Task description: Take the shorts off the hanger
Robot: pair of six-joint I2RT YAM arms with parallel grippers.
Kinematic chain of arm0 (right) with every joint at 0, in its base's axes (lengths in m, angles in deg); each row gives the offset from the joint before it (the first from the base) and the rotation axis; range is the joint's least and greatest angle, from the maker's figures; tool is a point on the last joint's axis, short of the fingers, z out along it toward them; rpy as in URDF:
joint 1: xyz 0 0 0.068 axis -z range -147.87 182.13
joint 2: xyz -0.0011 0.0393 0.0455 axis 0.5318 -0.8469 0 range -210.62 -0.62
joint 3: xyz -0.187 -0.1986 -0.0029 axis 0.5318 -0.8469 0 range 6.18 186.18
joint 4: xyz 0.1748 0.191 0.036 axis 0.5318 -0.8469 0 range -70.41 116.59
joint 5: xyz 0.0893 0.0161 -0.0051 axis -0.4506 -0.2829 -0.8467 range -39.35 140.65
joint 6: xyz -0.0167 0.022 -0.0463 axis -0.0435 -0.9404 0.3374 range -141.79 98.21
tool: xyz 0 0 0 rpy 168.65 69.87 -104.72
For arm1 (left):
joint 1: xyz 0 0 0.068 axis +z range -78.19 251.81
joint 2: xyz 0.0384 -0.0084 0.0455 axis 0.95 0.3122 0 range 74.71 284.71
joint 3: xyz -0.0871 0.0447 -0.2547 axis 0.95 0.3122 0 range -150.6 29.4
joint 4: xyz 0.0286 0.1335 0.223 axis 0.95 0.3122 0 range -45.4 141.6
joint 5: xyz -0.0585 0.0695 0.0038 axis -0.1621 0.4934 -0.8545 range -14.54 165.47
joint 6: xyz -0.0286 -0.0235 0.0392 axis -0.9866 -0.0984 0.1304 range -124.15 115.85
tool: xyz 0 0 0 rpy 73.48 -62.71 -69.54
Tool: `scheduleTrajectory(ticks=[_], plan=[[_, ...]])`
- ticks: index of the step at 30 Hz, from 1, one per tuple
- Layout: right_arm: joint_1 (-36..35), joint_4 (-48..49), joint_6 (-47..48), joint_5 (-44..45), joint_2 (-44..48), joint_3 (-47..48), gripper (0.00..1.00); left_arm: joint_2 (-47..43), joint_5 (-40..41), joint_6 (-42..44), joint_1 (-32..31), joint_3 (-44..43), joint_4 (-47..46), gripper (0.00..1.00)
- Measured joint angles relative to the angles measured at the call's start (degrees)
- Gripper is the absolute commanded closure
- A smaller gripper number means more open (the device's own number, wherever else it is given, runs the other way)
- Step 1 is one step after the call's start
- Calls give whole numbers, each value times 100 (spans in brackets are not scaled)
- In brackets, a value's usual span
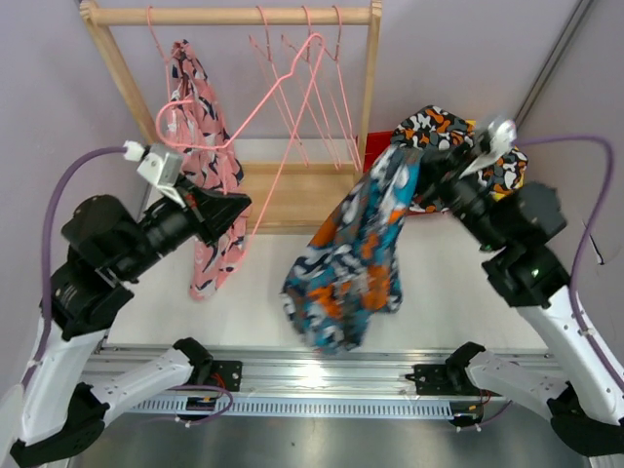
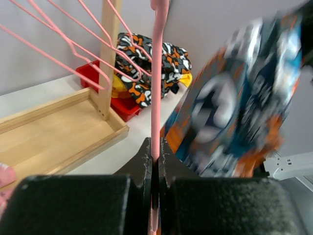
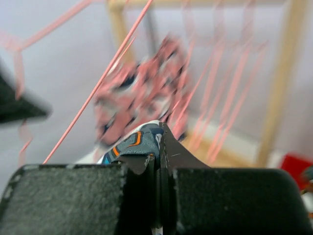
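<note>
My left gripper (image 1: 220,209) is shut on the wire of a bare pink hanger (image 1: 283,93), which shows between its jaws in the left wrist view (image 2: 157,73). My right gripper (image 1: 430,168) is shut on the blue-orange-white patterned shorts (image 1: 351,255), which hang free of that hanger above the table; the fabric (image 3: 136,142) is pinched in its jaws. The pink shorts (image 1: 195,97) hang on a hanger at the rack's left. The camouflage shorts (image 1: 441,127) lie in a red bin (image 2: 125,105), with a bit of yellow shorts (image 2: 186,78) beside them. The navy shorts are out of view.
The wooden rack (image 1: 234,16) stands at the back with several empty pink hangers (image 1: 327,88) on its rod and a wooden base tray (image 2: 49,132). The red bin sits just right of the rack's right post (image 1: 369,88).
</note>
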Motion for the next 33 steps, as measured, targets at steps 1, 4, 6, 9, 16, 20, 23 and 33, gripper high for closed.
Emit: scheduleTrajectory(ticks=[1, 4, 6, 9, 16, 20, 23, 33], plan=[[175, -28, 101, 103, -238, 422, 100, -81, 72, 22, 0, -7, 87, 100], [1058, -136, 227, 208, -1095, 1847, 100, -380, 317, 107, 0, -15, 367, 100], [1982, -192, 205, 221, -1917, 3143, 100, -581, 459, 144, 0, -15, 573, 100], [2940, -70, 79, 236, -3115, 4649, 100, -811, 638, 149, 0, 35, 780, 100], [3895, 328, -162, 546, -6006, 7628, 100, -892, 855, 151, 0, 192, 1121, 100], [4050, 835, -249, 776, -6126, 6098, 100, -868, 1161, 157, 0, 291, 1189, 100], [4076, 1491, -468, 901, -5635, 3458, 91, -776, 1493, 153, 0, 321, 1250, 100], [3770, 1075, -1458, 704, -5265, 81, 1, 162, 2750, 243, 0, 129, 1381, 100]])
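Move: The right hand holds the patterned shorts; the red bin lies about 32 cm ahead, 18 cm to its right and 42 cm down, with black-and-orange shorts heaped inside, and the rack's right post is some 27 cm ahead and 6 cm left. From the left hand, holding the freed hanger, the rail is roughly 30 cm ahead, 2 cm left and about level; the pink shorts hang some 20 cm ahead, 9 cm left and 20 cm lower. Right hand swings shorts up, about 35 cm forward-right, then down over bin, opening; left carries hanger left, down. ##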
